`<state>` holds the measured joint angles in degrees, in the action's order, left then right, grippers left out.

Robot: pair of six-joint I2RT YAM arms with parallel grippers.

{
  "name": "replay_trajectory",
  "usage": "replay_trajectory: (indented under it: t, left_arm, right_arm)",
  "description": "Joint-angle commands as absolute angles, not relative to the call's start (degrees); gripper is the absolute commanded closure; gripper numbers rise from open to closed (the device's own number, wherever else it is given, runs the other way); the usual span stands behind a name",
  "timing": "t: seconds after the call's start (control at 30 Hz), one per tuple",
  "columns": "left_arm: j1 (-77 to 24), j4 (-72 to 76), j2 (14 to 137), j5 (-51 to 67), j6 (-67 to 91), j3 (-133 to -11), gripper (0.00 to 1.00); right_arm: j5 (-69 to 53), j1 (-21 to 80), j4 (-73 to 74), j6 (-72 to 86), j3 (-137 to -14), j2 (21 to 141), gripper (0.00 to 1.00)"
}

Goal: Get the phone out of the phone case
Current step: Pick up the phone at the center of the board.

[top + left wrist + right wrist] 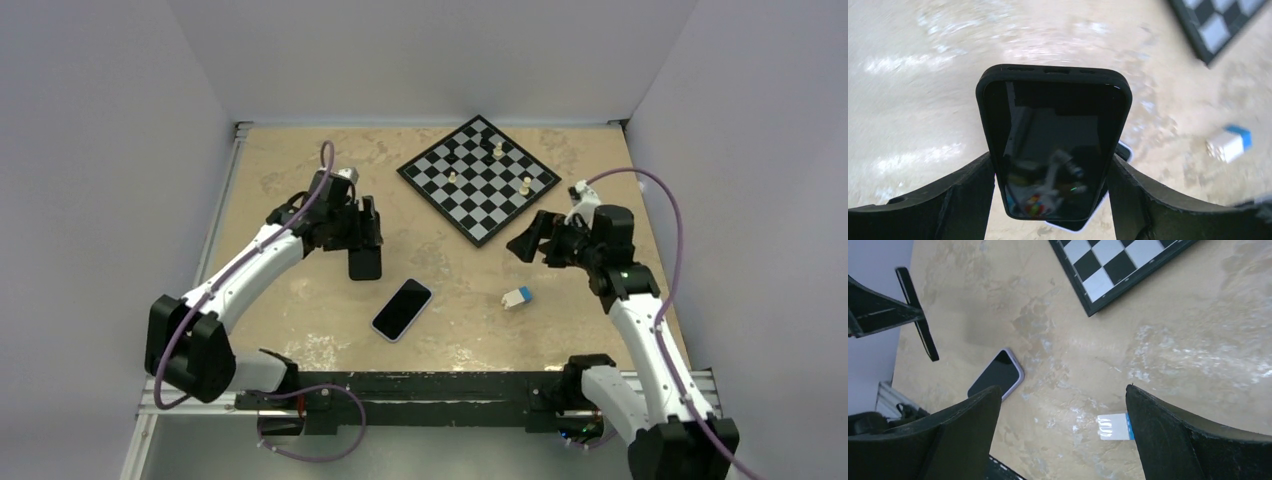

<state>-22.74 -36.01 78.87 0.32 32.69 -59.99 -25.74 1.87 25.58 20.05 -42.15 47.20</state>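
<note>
My left gripper (363, 232) is shut on a black phone case (365, 263) and holds it above the table. In the left wrist view the case (1054, 145) stands between the fingers (963, 192), the glossy dark screen of the phone inside it toward the camera. Another phone (402, 309), dark screen up with a lilac rim, lies flat on the table just right of and nearer than the case. A corner of it shows under the case (1124, 150). My right gripper (532, 240) is open and empty above the table's right side. The right wrist view shows the lilac-rimmed phone (997, 373) and the case edge-on (918, 315).
A chessboard (478, 178) with a few pieces sits at the back centre. A small white and blue block (517, 297) lies right of the lilac-rimmed phone, below my right gripper (1063, 440). The black rail of the arm bases (440, 385) runs along the near edge.
</note>
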Motion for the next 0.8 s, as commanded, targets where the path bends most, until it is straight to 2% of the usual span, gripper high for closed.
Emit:
replay_trajectory:
  t: [0.0, 0.13, 0.3, 0.4, 0.47, 0.63, 0.77]
  left_arm:
    - [-27.71, -26.55, 71.21, 10.11, 22.28, -60.0, 1.0]
    - [-32.44, -19.59, 65.87, 17.71, 14.83, -56.5, 1.0]
    - [-37.97, -11.61, 61.6, 20.63, 8.6, -50.94, 1.0]
    - [-40.88, -13.18, 61.61, 17.92, 5.37, -51.2, 1.0]
    - [-41.7, -14.77, 62.48, 15.68, 4.12, -52.0, 1.0]
    - [-42.53, -14.65, 63.05, 14.13, 3.46, -51.76, 1.0]
    - [-42.88, -15.37, 64.24, 13.43, 3.3, -52.32, 1.0]
  right_arm:
    - [-33.8, 6.59, 14.31, 24.52, -39.74, 54.56, 0.01]
    - [-36.99, 11.05, 6.95, 29.41, -40.06, 59.32, 0.04]
    - [-37.97, 17.42, 4.67, 33.52, -45.55, 64.62, 0.08]
    - [-39.75, 19.28, 1.31, 38.37, -47.84, 67.03, 0.16]
    - [-40.05, 20.07, -1.37, 41.48, -48.47, 67.76, 0.24]
    - [-36.12, 26.0, -0.84, 41.98, -52.53, 70.12, 0.26]
    - [-34.5, 29.28, -1.05, 42.46, -54.26, 72.83, 0.32]
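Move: About 34 cm to the right hand's left, 2 cm ahead and 8 cm lower, the black phone in its case hangs pinched in the left hand. Seen from that left hand, the right gripper is some 34 cm right, 4 cm back and 7 cm up; the second phone, on the table, is 9 cm right, 14 cm back and 12 cm down. From the right hand, a small block is 6 cm back, 2 cm right, and the chessboard's middle 23 cm ahead, 6 cm left, both 19 cm below. Bringing the held phone to the middle, the left hand swings about 11 cm right, 8 cm back and 6 cm up, turning some 50 degrees clockwise and tipping its fingers up, then stays, grip kept. The right hand sweeps about 18 cm left towards it, dipping, then rising to end slightly higher, turning counter-clockwise with its left side rising as its open fingers close partway, still empty. ##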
